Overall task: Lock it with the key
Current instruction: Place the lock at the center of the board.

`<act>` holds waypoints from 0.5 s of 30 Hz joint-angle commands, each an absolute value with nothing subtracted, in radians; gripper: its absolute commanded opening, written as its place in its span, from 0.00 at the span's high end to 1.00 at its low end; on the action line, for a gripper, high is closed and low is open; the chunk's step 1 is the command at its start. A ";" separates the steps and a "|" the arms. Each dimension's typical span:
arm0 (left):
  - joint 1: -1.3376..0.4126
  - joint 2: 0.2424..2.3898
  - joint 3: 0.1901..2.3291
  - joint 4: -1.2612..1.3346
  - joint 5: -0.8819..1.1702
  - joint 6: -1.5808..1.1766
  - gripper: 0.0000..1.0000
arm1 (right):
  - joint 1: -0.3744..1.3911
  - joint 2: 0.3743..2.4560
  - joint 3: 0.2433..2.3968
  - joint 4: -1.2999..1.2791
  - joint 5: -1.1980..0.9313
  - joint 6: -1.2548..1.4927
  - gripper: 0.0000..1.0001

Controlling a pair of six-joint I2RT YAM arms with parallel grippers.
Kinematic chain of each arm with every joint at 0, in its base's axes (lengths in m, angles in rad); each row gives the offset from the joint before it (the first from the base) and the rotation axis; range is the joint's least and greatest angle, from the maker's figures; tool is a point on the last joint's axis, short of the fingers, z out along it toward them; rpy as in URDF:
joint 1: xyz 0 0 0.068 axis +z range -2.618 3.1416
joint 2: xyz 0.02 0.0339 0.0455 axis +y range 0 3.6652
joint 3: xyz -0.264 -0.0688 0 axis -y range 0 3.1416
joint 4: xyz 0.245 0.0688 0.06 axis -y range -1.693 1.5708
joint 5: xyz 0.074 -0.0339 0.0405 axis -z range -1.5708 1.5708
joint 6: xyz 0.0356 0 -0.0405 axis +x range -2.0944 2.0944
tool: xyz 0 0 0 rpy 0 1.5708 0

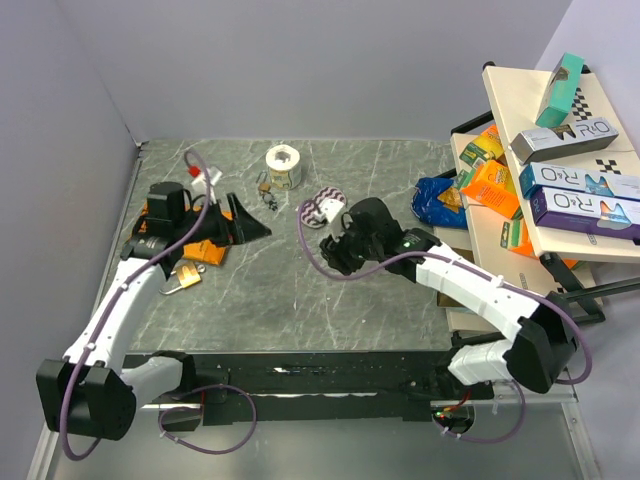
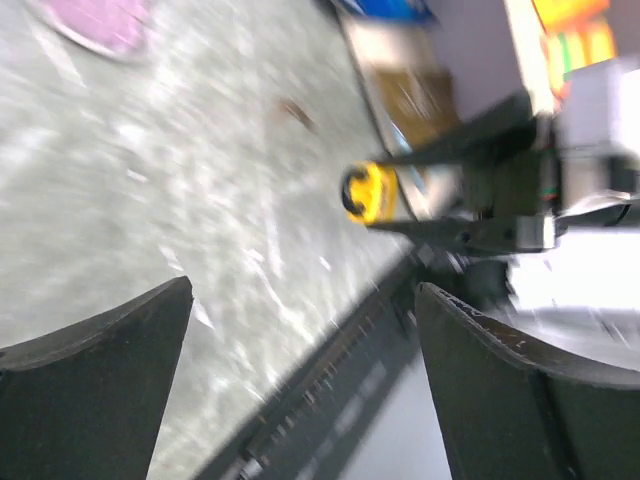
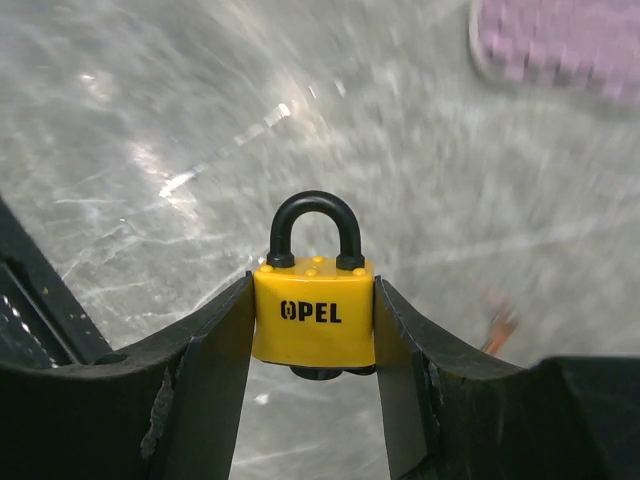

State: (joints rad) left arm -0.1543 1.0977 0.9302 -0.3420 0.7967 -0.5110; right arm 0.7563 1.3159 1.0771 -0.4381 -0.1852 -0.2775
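My right gripper point(image 3: 313, 300) is shut on a yellow padlock point(image 3: 314, 320) marked OPEL and holds it by its sides above the grey table, with the black shackle point(image 3: 314, 225) closed and pointing away. A black rounded part point(image 3: 322, 372) sticks out under the padlock's body; I cannot tell whether it is the key. In the blurred left wrist view the padlock point(image 2: 368, 192) shows ahead in the right gripper's fingers. My left gripper point(image 2: 303, 290) is open with nothing between its fingers. In the top view it point(image 1: 255, 222) points toward the right gripper point(image 1: 335, 250), a short gap apart.
A brass padlock point(image 1: 183, 278) and an orange packet point(image 1: 207, 250) lie by the left arm. A tape roll point(image 1: 284, 165), a small lock with keys point(image 1: 267, 190) and a white-purple piece point(image 1: 323, 205) sit farther back. A blue bag point(image 1: 440, 200) and boxes point(image 1: 580, 190) crowd the right.
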 commanded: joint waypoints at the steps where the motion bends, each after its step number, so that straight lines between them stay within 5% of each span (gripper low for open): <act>1: -0.129 1.005 0.977 -0.265 0.541 -0.567 0.04 | 0.695 1.345 1.032 -0.350 -0.078 0.003 1.00; 6: -0.127 0.946 0.916 -0.166 0.387 -0.577 0.04 | 0.658 1.486 1.061 -0.322 0.041 0.142 1.00; 15: -0.104 0.948 0.934 -0.160 0.495 -0.492 0.04 | 0.612 1.687 1.149 -0.325 0.210 0.305 1.00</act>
State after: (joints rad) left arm -0.1089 0.9470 0.9195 -0.1917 0.4847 -0.5304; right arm 0.6273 1.6638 1.0767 -0.3874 0.1013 0.1967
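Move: The bare spot on the board where I'll stand the yellow padlock, already pinched in my right hand, lies about 8 cm ahead, 7 cm right and 16 cm below that hand. The loose keys lie beyond it to the right, some 10 cm ahead and 13 cm right of the hand; the purple sponge is roughly 23 cm ahead and 2 cm left. From my empty left hand the spot is about 26 cm right, 6 cm ahead, well below. My right hand brings the padlock down fast towards the board, about 12 cm, while easing forward and right towards the keys, swinging some 40 degrees clockwise and tipping its fingers further down, grip kept. My left hand, already open, backs away from the padlock, up, left and forward by about 8 cm. ##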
